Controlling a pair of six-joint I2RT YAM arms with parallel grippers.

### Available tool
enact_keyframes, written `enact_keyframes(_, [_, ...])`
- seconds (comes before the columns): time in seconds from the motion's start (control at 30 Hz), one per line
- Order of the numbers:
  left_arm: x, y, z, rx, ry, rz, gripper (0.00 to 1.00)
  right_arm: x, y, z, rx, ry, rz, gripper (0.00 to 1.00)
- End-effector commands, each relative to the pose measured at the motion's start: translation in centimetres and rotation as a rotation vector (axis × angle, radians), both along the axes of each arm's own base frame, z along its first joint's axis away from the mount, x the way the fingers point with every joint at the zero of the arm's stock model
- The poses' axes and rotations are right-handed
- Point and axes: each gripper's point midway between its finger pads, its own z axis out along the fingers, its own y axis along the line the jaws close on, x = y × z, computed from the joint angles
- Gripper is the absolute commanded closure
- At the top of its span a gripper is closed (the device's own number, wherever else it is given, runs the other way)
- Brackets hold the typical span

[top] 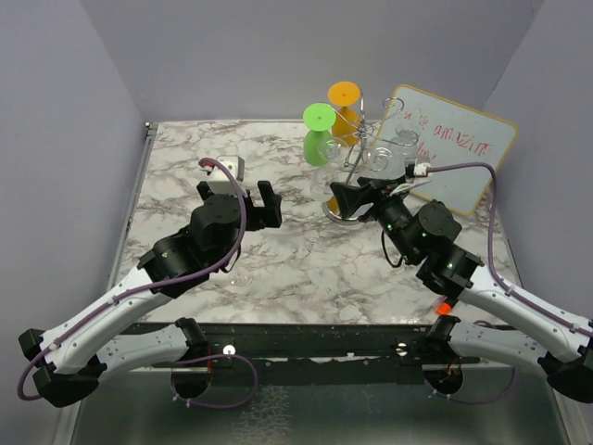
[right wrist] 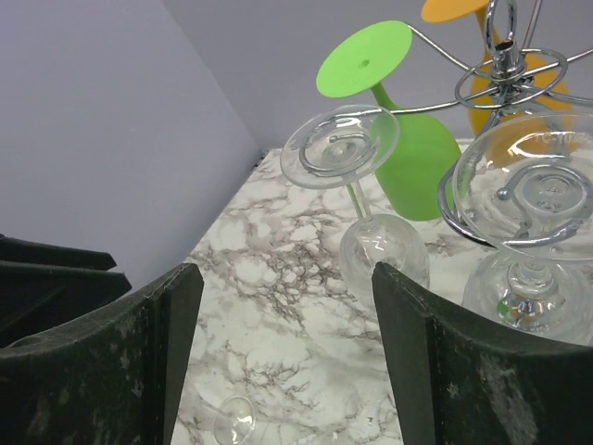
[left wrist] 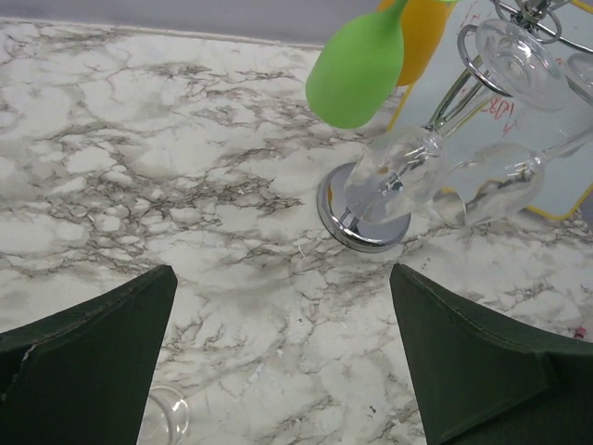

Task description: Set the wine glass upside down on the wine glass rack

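The chrome wine glass rack stands at the back right of the marble table; its round base and spiral arms show in the wrist views. A clear wine glass hangs upside down from an arm, its foot caught in the wire. My right gripper is open, and that bowl sits just past its right finger. Green and orange glasses hang there too. Another clear glass lies on the table. Left of the rack, my left gripper is open and holds nothing.
A white board with red writing leans behind the rack at the right. A second clear glass hangs on the near right arm. A small white box is mounted on the left arm. Grey walls close in the table.
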Motion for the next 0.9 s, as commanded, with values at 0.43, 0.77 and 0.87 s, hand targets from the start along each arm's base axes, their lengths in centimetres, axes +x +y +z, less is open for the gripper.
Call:
enact_keyframes(0.43, [-6.3, 4.3, -7.1, 0.266, 0.448, -0.028, 0.29, -3.1, -0.1, -1.2, 0.048, 0.124, 0.12, 0.27])
enact_keyframes(0.77, [-7.1, 5.4, -9.6, 0.383, 0.538, -0.01, 0.47, -3.1, -0.8, -1.2, 0.063, 0.134, 0.089, 0.44])
enact_keyframes(0.87, [-6.6, 5.7, -10.4, 0.419, 0.542, 0.026, 0.46, -3.2, -1.0, -1.1, 0.062, 0.129, 0.088, 0.44])
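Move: The last clear wine glass stands upright on the table, its middle some 5 cm back, 6 cm to the left and 23 cm below the left hand. The rack's post is about 15 cm ahead and 25 cm right of that hand, 15 cm lower; the nearest hung clear glass is 10 cm ahead, 20 cm right and 12 cm lower. From the right hand, the standing glass lies about 7 cm back, 33 cm left and 26 cm below. The empty left hand swings back and left, nearly level at first, then sinks about 9 cm towards the standing clear glass while the wrist tips the fingers down some 30 degrees, lifts the hand's left side about 20 degrees and narrows the wide-open fingers to about half, without gripping anything. The right hand, also empty, backs away from the glass hung on the rack by roughly 3 cm, then nearly stops, its fingers part-closing and its wrist tipping slightly down. ##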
